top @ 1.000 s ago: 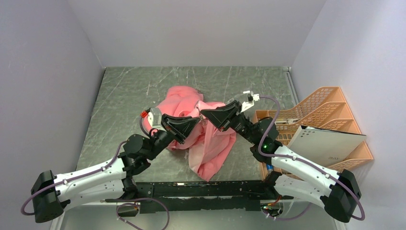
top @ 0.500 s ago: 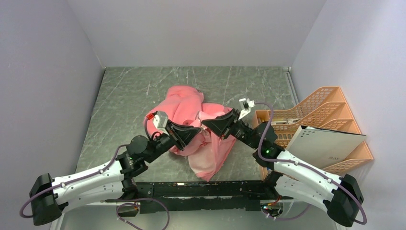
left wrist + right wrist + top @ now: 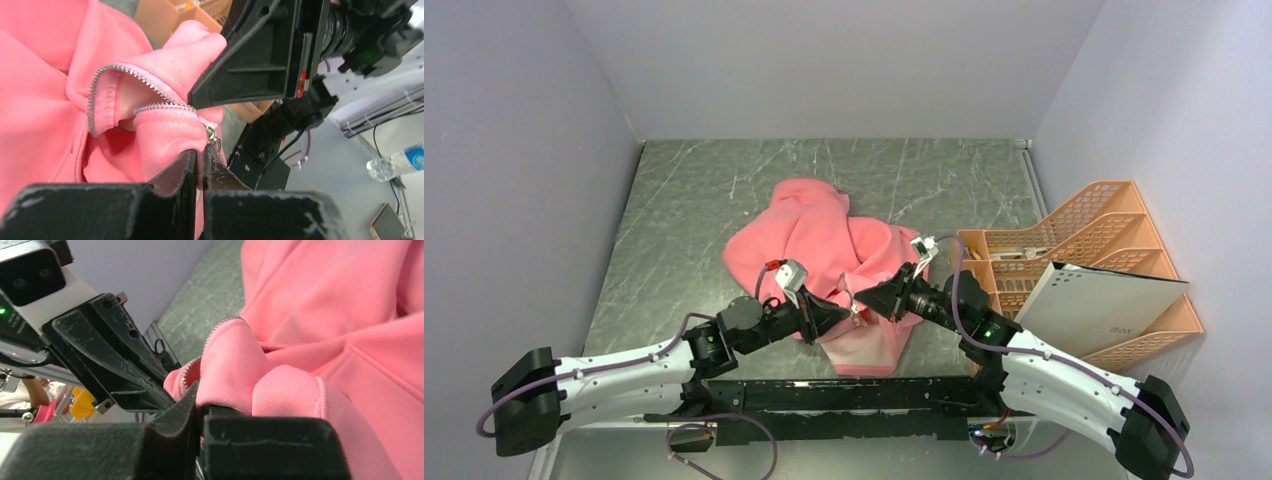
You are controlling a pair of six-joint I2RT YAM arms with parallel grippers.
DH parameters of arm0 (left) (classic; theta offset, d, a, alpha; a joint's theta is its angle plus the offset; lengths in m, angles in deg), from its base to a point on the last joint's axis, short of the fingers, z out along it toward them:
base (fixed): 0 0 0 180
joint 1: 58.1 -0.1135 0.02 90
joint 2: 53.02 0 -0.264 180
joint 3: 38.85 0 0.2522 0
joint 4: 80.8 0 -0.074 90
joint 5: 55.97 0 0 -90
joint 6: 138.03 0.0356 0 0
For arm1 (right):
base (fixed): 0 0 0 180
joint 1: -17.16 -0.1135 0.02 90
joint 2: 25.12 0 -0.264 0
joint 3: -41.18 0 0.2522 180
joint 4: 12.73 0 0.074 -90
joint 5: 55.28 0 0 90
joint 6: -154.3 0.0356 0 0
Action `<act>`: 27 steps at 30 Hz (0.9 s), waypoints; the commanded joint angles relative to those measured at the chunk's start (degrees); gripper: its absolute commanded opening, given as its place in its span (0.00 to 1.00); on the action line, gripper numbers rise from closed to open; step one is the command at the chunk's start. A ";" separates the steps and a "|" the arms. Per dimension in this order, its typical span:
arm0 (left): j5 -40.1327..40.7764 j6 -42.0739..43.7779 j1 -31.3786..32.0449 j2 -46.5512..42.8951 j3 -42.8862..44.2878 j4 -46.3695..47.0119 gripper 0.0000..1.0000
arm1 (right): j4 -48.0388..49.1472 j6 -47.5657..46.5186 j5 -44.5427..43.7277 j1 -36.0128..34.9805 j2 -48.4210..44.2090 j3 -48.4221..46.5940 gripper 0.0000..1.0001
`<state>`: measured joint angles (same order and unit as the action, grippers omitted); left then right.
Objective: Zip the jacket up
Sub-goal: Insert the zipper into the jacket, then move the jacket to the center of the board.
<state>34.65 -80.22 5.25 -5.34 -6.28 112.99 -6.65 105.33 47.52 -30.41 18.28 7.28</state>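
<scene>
The salmon-pink jacket (image 3: pixel 819 240) lies bunched in the middle of the table, its near part lifted between the two arms. My left gripper (image 3: pixel 836 316) is shut on a fold of the jacket (image 3: pixel 165 140) just below the metal zipper pull (image 3: pixel 212 136); silver zipper teeth (image 3: pixel 127 72) curve above it. My right gripper (image 3: pixel 870 299) faces it from the right, shut on the jacket's opposite front edge (image 3: pixel 235 370), where a row of zipper teeth (image 3: pixel 189 374) shows. The two grippers' tips nearly touch.
An orange tiered file tray (image 3: pixel 1089 235) stands at the table's right edge with a white folder (image 3: pixel 1104 305) leaning in it. The dark marbled tabletop (image 3: pixel 694 200) extends left and behind the jacket. A black rail (image 3: pixel 844 395) runs along the near edge.
Both arms have drawn back toward the near edge and lower, pulling the jacket's front edges with them; the garment has stretched out behind the grippers. Both stay shut.
</scene>
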 commanded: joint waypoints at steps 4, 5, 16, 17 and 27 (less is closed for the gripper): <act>-2.23 -3.28 6.74 6.00 -4.39 -1.35 0.05 | -7.15 2.41 -9.85 1.08 -3.03 -0.77 0.00; -1.60 -3.90 7.31 6.55 -5.16 -0.39 0.05 | -8.58 2.74 -10.01 1.08 -3.12 -0.73 0.00; 2.93 -7.48 10.74 11.04 -8.56 4.62 0.05 | -15.23 6.74 -11.21 1.08 -6.68 1.21 0.00; 3.13 -7.59 11.00 11.77 -8.56 4.99 0.05 | -14.55 6.77 -10.65 1.08 -6.60 1.36 0.00; 4.37 -8.70 12.83 18.32 -7.36 8.12 0.05 | -7.71 2.01 -1.29 1.08 -5.65 1.85 0.00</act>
<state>41.80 -88.07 16.40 10.99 -11.98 126.48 -23.72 110.73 47.82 -30.96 13.27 10.45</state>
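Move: The zipper slider sits close to the left fingertips, about 2 cm to their right and level with them. The spread teeth begin just beyond it, their middle some 4 cm ahead and 1 cm to the right of the left hand. From the right fingertips, the slider lies about 3 cm back and 1 cm lower. The jacket's main heap lies roughly 15 cm ahead of the left hand, 8 cm to its left and well below. Still pinching the jacket's edges beside the slider, both hands carry them down and back towards the base together, easing almost to a halt partway and then sinking on. The left drops about 8 cm, going back and right as well; the right sinks a little less, also drawing back and rightward. The right fingertips tip down some 15 degrees, the left ones slightly less, and all fingers stay shut. ##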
